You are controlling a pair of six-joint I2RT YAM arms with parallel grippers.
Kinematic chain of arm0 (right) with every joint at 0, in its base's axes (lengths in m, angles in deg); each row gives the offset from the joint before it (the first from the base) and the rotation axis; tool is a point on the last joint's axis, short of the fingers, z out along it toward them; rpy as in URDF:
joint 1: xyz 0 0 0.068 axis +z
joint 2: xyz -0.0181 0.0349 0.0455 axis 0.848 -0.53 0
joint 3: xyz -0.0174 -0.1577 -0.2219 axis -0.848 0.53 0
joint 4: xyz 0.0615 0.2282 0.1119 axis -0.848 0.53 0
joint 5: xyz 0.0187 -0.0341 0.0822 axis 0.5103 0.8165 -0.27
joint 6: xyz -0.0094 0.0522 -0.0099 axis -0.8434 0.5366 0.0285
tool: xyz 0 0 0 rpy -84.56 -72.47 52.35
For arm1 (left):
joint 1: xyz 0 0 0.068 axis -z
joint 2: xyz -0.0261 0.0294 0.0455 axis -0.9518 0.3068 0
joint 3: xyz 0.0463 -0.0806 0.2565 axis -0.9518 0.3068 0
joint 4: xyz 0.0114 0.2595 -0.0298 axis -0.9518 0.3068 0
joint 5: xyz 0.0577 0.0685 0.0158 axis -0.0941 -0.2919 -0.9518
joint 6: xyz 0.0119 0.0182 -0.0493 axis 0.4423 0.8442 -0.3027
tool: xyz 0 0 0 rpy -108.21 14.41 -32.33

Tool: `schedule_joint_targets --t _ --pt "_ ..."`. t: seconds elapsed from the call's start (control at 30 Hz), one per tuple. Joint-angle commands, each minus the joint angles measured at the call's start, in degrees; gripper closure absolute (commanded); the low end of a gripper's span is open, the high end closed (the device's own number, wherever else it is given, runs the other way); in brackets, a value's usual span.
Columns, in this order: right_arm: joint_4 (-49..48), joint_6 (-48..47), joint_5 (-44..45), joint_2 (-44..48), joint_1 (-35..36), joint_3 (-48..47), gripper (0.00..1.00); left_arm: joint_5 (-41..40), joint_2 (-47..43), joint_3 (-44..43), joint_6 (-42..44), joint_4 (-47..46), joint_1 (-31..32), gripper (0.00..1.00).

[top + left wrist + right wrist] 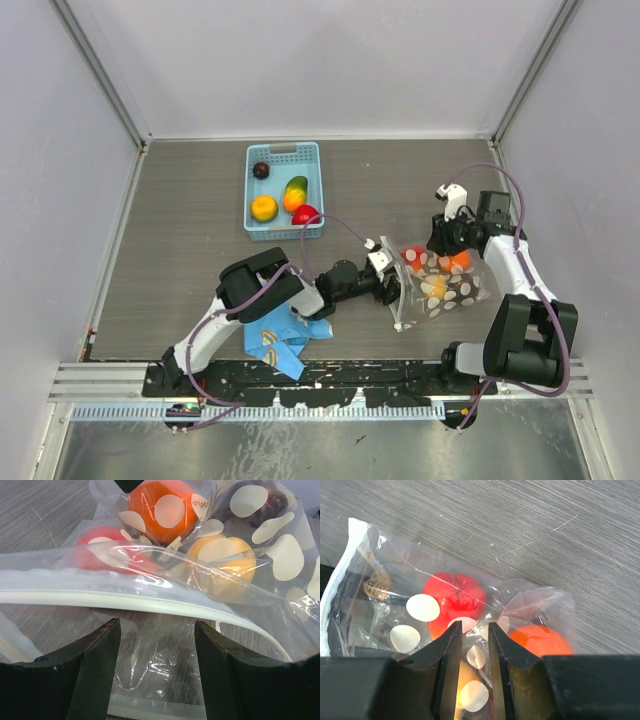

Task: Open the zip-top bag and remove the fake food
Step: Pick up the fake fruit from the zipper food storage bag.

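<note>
The zip-top bag [445, 288] lies flat right of centre, clear with white dots, its white zip strip [125, 600] facing left. Fake food shows through it: a red piece [452, 597], an orange one [540, 637], a yellow one [220, 555] and a dark purple one [270, 500]. My left gripper [392, 290] is at the bag's mouth, open [156, 630], its fingers [95, 665] astride the lower lip, which lies loose between them. My right gripper [447, 240] sits over the bag's far end [471, 630]. Its jaws are a narrow gap apart with nothing between them.
A light blue basket [283, 152] at the back centre holds several more fake fruits, among them a red one [305, 214] and an orange one [264, 208]. A blue printed cloth [280, 340] lies by the left arm's base. Walls close in on three sides.
</note>
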Motion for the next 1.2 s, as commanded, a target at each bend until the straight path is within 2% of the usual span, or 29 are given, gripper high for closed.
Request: schedule_joint_targets --t 0.0,0.17,0.37,0.43,0.53,0.63,0.8,0.9,1.03,1.17 --pt "-12.73 9.22 1.33 1.90 0.08 3.48 0.65 0.00 0.00 -1.20 -0.18 -3.38 -0.33 0.38" --pt "-10.45 8.36 1.78 -3.64 0.04 2.19 0.65 0.42 -0.02 -1.57 -0.85 -3.32 -0.37 0.36" --pt "-9.10 7.76 1.12 -8.17 0.41 0.88 0.66 0.13 -0.07 -1.86 -1.68 -2.54 -0.45 0.27" --pt "-7.53 6.39 0.46 -9.12 0.90 0.27 0.66 -0.32 -0.08 -1.96 -2.11 -2.04 -0.43 0.22" --pt "-1.27 0.77 -3.17 -11.77 1.66 -2.59 0.67 -1.64 -0.43 -1.85 -3.09 -1.85 -0.45 0.09" --pt "4.17 -3.86 -6.24 -14.10 2.37 -4.83 0.68 -3.04 -0.88 -1.73 -3.12 -0.66 -0.44 0.01" --pt "8.16 -7.30 -8.65 -13.41 2.41 -6.90 0.72 -4.28 -1.28 -1.68 -2.82 0.79 -0.58 0.02" --pt "3.66 -4.04 -7.25 -7.82 1.18 -5.69 0.71 -4.14 -1.14 -1.21 -2.75 0.21 -0.76 0.00" --pt "-7.74 6.47 -2.83 -1.02 1.11 -2.89 0.65 -3.99 -0.84 -0.78 -2.53 -1.50 -0.94 0.01" --pt "-15.78 13.01 2.48 -0.68 4.97 -2.48 0.62 -3.60 -0.91 -0.92 -2.35 -1.65 -1.06 0.01"
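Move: Below the right hand, about 7 cm down, lies the bagged fruit: the red fruit some 4 cm to its left and 1 cm ahead, the orange fruit level with the hand and about 7 cm to its right, the yellow fruit roughly 6 cm back and 1 cm right. From the left hand, at the bag's mouth, the red fruit lies about 7 cm ahead, 5 cm right and 2 cm lower, with the yellow fruit some 10 cm straight to the right. Dipping about 5 cm towards the bag, the right hand with its fingers slightly apart sweeps 2–3 cm left, working the fruit towards the mouth, then rises some 7 cm and goes 3 cm forward, clear above the bag. The left fingers spread from about two-thirds to fully open between the mouth's lips, the hand easing a centimetre forward. ##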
